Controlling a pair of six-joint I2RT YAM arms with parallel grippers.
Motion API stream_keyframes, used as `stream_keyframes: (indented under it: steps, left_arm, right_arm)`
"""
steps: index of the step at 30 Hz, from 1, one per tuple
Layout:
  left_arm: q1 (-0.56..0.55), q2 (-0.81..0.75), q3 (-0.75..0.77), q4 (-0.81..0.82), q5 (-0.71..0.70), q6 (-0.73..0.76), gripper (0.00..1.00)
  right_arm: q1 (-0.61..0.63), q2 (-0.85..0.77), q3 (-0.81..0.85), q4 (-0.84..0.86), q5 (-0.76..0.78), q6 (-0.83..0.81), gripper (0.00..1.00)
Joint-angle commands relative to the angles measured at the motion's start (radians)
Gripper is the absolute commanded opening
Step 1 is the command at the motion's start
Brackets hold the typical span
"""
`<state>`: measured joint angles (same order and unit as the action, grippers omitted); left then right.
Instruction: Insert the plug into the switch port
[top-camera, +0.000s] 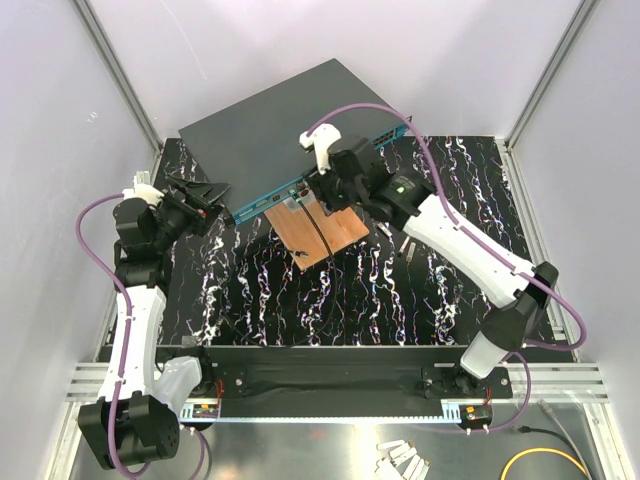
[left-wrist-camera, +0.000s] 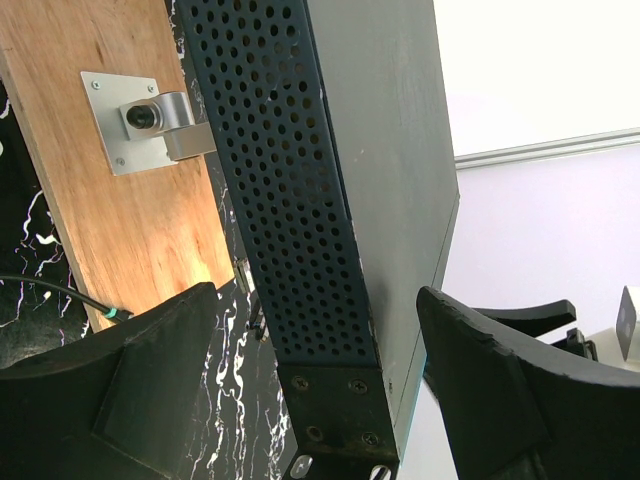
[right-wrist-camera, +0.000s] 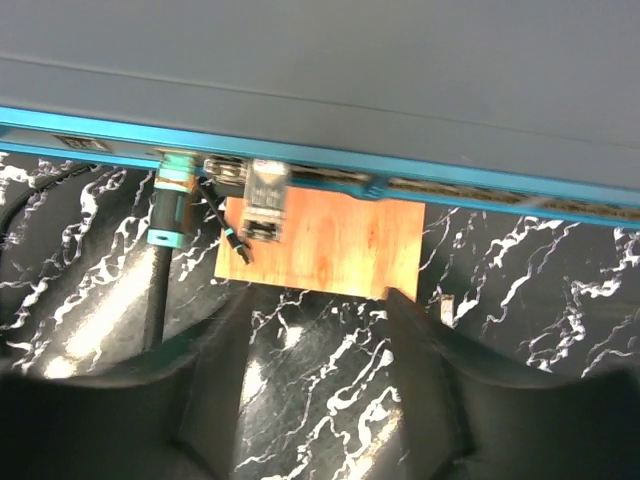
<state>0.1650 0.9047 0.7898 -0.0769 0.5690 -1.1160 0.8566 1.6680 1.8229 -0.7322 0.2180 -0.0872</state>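
The switch is a flat dark grey box with a teal front edge. In the right wrist view the plug, with a teal collar and a thick black cable, sits with its head against a port in that edge. My right gripper hangs open just in front of the edge, to the right of the plug, with nothing between its fingers. My left gripper is open and straddles the switch's left corner, with a gap on both sides.
A wooden board lies on the table below the switch with a metal bracket and a small grey connector on it. A thin wire with a teal tip lies on the board. A small metal piece rests on the marbled table.
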Motion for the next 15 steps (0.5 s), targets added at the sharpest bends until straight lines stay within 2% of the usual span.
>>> stream_keyframes:
  steps: [1, 8, 15]
  left_arm:
    - [-0.002, -0.007, 0.008, 0.035, -0.001, 0.013, 0.86]
    - [-0.002, -0.006, 0.005, 0.04, -0.003, 0.015, 0.86]
    - [-0.002, -0.01, 0.003, 0.042, -0.003, 0.01, 0.86]
  right_arm:
    - [-0.04, -0.059, -0.007, -0.01, -0.095, -0.006, 0.57]
    - [-0.047, -0.013, 0.076, -0.058, -0.245, -0.006, 0.33]
    - [-0.044, 0.048, 0.144, -0.056, -0.224, 0.01, 0.28]
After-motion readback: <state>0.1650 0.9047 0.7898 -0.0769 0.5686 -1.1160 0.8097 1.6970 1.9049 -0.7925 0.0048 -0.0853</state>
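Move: The silver plug already sits part-way in the switch port, clear of the right fingers: about 2 cm ahead and 4 cm to the left of that hand, level with it. The green-and-black cabled plug stands some 3 cm farther left of the silver plug and 1 cm nearer the base. The switch's middle is about 13 cm ahead and 6 cm left of the right hand. From the left hand the silver plug lies about 17 cm right and 3 cm ahead. Rightward first, by about 1 cm, then left some 2 cm and slightly back, the right hand swings its empty fingers in behind the silver plug's outer end. Meanwhile the wrist turns roughly 5 degrees counter-clockwise and tips down a little, and the fingers close from well open to a narrow gap, with nothing between them. ##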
